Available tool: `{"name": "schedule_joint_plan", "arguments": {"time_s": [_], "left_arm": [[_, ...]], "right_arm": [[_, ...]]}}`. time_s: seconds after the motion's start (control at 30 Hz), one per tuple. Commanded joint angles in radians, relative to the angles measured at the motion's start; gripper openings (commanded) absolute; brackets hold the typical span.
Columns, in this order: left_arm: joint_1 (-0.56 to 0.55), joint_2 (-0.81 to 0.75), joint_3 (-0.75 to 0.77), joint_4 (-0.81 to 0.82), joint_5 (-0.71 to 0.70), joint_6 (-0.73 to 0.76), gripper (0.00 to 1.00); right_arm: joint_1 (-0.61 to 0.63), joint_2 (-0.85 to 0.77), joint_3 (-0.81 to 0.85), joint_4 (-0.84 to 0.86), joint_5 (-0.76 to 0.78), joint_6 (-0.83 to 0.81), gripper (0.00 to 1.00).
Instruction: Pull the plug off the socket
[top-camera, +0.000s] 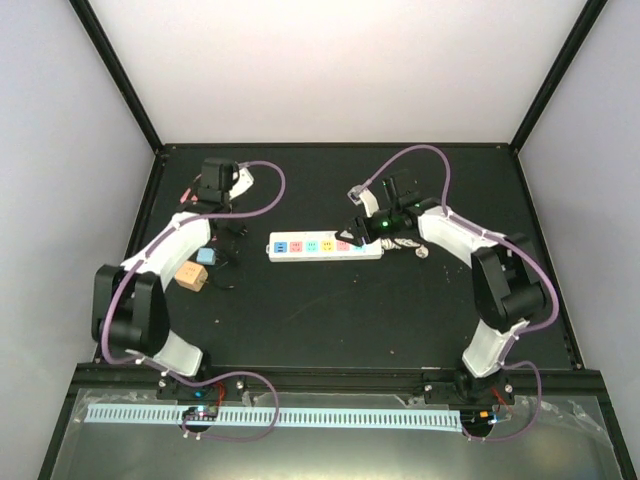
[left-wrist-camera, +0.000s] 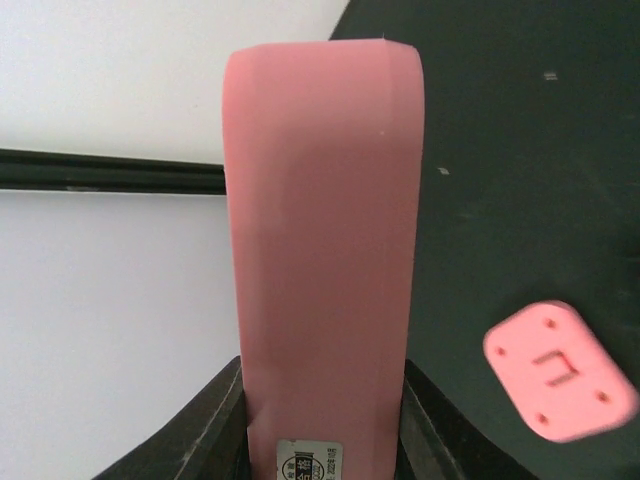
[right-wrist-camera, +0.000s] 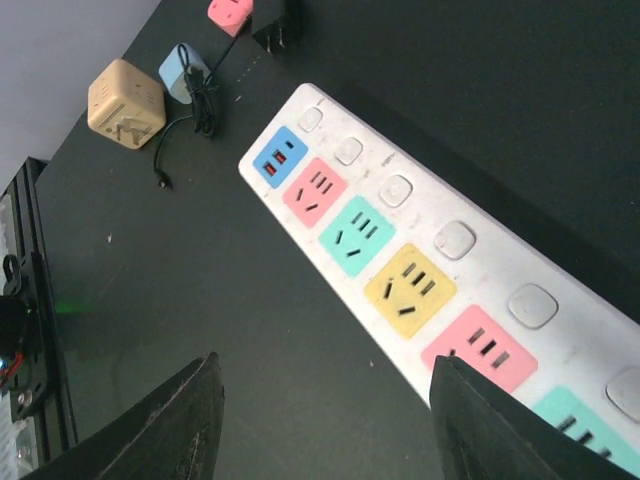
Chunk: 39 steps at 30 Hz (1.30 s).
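Note:
The socket (top-camera: 325, 246) is a long white strip with coloured outlet faces, lying flat at the table's middle. In the right wrist view the socket (right-wrist-camera: 430, 270) shows every visible outlet bare. My right gripper (right-wrist-camera: 322, 400) hovers open over the strip's right part, with nothing between its fingers; from above the right gripper (top-camera: 362, 225) is at the strip's right end. My left gripper (left-wrist-camera: 322, 420) is shut on a pink plug (left-wrist-camera: 322, 220), held up away from the strip, towards the back left wall. From above, the left gripper (top-camera: 208, 188) sits at the back left.
A second pink plug (left-wrist-camera: 560, 372) lies on the table beside the held one. A black plug (right-wrist-camera: 278, 25), a light blue adapter (right-wrist-camera: 180, 72) with a thin black cable and a tan cube adapter (right-wrist-camera: 125, 102) lie left of the strip. The strip's coiled cord (top-camera: 408, 243) lies at its right end.

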Motion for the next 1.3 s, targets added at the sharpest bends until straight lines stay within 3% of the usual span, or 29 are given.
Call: {"name": "schedule_joint_plan", "arguments": {"time_s": [0.0, 0.3, 0.5, 0.8, 1.27], "left_arm": [[0.055, 0.111, 0.145, 0.163, -0.075, 0.062, 0.02], [0.1, 0.365, 0.31, 0.228, -0.142, 0.091, 0.05], [0.117, 0.507, 0.455, 0.18, -0.179, 0.043, 0.05], [0.133, 0.64, 0.456, 0.319, -0.237, 0.153, 0.07], [0.154, 0.756, 0.489, 0.385, -0.26, 0.186, 0.14]], "right_arm": [[-0.003, -0.099, -0.038, -0.055, 0.035, -0.062, 0.6], [-0.003, -0.265, -0.127, -0.089, 0.092, -0.119, 0.63], [-0.004, -0.294, -0.141, -0.08, 0.114, -0.136, 0.64], [-0.003, -0.288, -0.16, -0.061, 0.122, -0.149, 0.64], [-0.004, -0.269, -0.16, -0.056, 0.126, -0.154, 0.64]]}}
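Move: The big pink plug is already in my left hand. The bare spot in the far left corner that it goes to lies about 14 cm ahead, 8 cm left and 18 cm below. The small pink plug is almost straight below, 2 cm left; the black adapter is some 2 cm back, 5 cm right. From my right hand that bare spot is some 22 cm ahead and 40 cm left; the power strip's middle is 2 cm ahead, 4 cm left, 9 cm down. I carry the big pink plug forward and to the left, beyond the small pink plug, then sink towards the bare table in the far left corner: about 14 cm forward, 8 cm left, 10 cm down, turning counter-clockwise and rolling its left side up some 15 degrees, fingers keeping their grip. My right hand, empty and open, draws back, right and up off the power strip, then waits. ##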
